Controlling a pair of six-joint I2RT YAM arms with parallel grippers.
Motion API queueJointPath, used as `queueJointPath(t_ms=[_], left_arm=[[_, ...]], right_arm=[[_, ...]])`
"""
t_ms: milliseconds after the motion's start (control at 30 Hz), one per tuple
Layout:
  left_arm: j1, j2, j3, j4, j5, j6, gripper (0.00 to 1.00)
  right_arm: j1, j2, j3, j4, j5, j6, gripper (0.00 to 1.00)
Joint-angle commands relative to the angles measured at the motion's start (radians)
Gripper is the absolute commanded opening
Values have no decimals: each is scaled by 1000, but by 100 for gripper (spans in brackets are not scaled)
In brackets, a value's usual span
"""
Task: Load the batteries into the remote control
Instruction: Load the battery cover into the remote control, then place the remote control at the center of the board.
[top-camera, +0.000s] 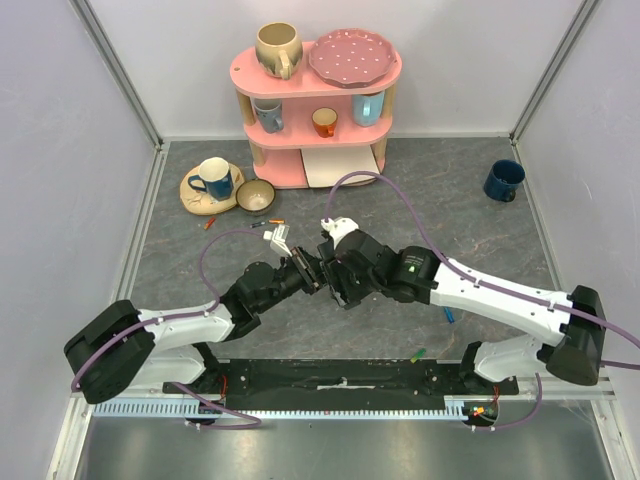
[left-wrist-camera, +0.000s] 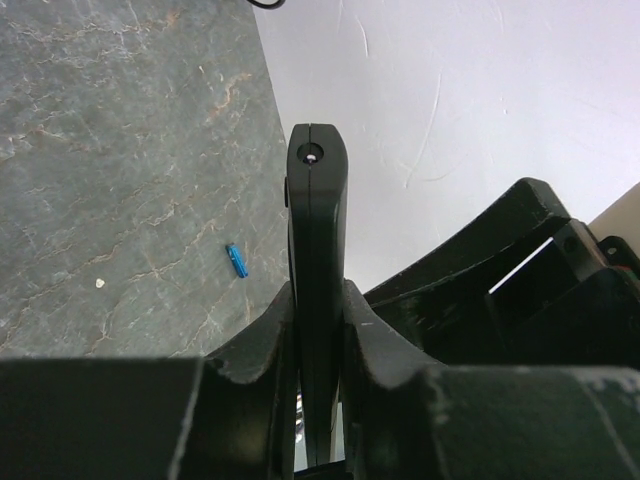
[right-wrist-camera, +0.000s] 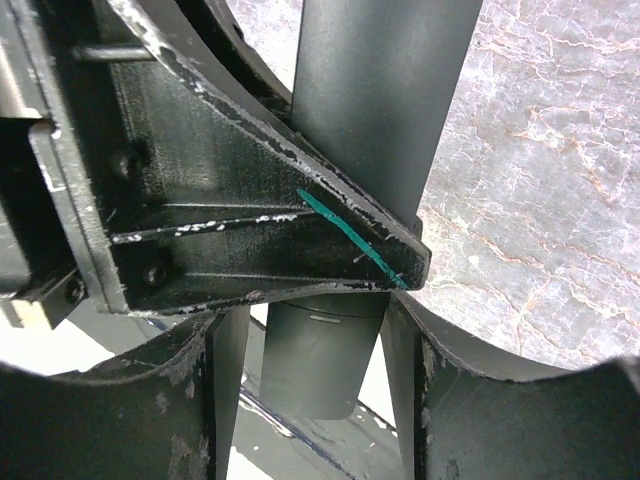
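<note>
My left gripper (left-wrist-camera: 318, 300) is shut on the remote control (left-wrist-camera: 317, 220), a slim black bar held edge-on above the table. In the right wrist view the remote control (right-wrist-camera: 380, 100) runs upward, with a left finger (right-wrist-camera: 260, 230) crossing in front of it. My right gripper (right-wrist-camera: 315, 345) straddles the remote's rounded lower end, with narrow gaps on both sides. In the top view both grippers meet at mid-table (top-camera: 320, 265) and hide most of the remote. A blue battery (left-wrist-camera: 236, 260) lies on the table, also seen from above (top-camera: 450, 315). A green battery (top-camera: 418, 354) and orange batteries (top-camera: 210, 222) lie loose.
A pink shelf (top-camera: 315, 75) with mugs and a plate stands at the back. A blue mug on a plate (top-camera: 212, 180) and a bowl (top-camera: 255, 195) sit at the back left. A dark blue mug (top-camera: 503, 180) stands at the back right. White walls enclose the table.
</note>
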Motion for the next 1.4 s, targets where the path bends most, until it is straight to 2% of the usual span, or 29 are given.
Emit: queueJointPath(t_ms=[0,400,533,567,733,1000,1133,1367], left_arm=[[-3,-18,36,-1,-2,49,2],[32,-33,147,-356,-105,92,2],[40,-30,236,-577,-169,126,2],[40,-26,256,-685,-188,138,2],[41,16,407,-996,-340,210,2],[54,187,624,-1330,-485,503,2],[92,295,716,-1415,-502,624,2],[123,526,915,-1510,-568,723,2]], right_arm=[[17,-76,-8,53,22,-21,61],[43,-186,-40,44,124,-64,63],[52,-202,-62,62,159,-70,63],[55,-203,-68,66,171,-70,63],[55,-217,-121,90,222,-63,62],[55,-323,-256,124,361,-24,62],[55,-387,-322,147,383,-1,62],[57,-445,-410,190,348,37,61]])
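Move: The remote is in my left fingers. It is bound for the open table about 11 cm ahead, 11 cm to the left and 17 cm below. Beyond that spot, at table height, lie the orange battery, roughly 21 cm ahead and 15 left, and the dark battery, 21 ahead and 20 left. The remote's middle is about 5 cm ahead of my open right hand and 2 left; the green battery is 11 back, 18 right, 16 below. Keeping my grip on the remote, I bring my left hand down, left and forward together, some 10 cm each way, towards the open table. I roll it almost 80 degrees so the fingers swing from level to forward-and-down. My open right fingers come clear of the remote's near end, rising about 4 cm, then sinking again while drawing right. ##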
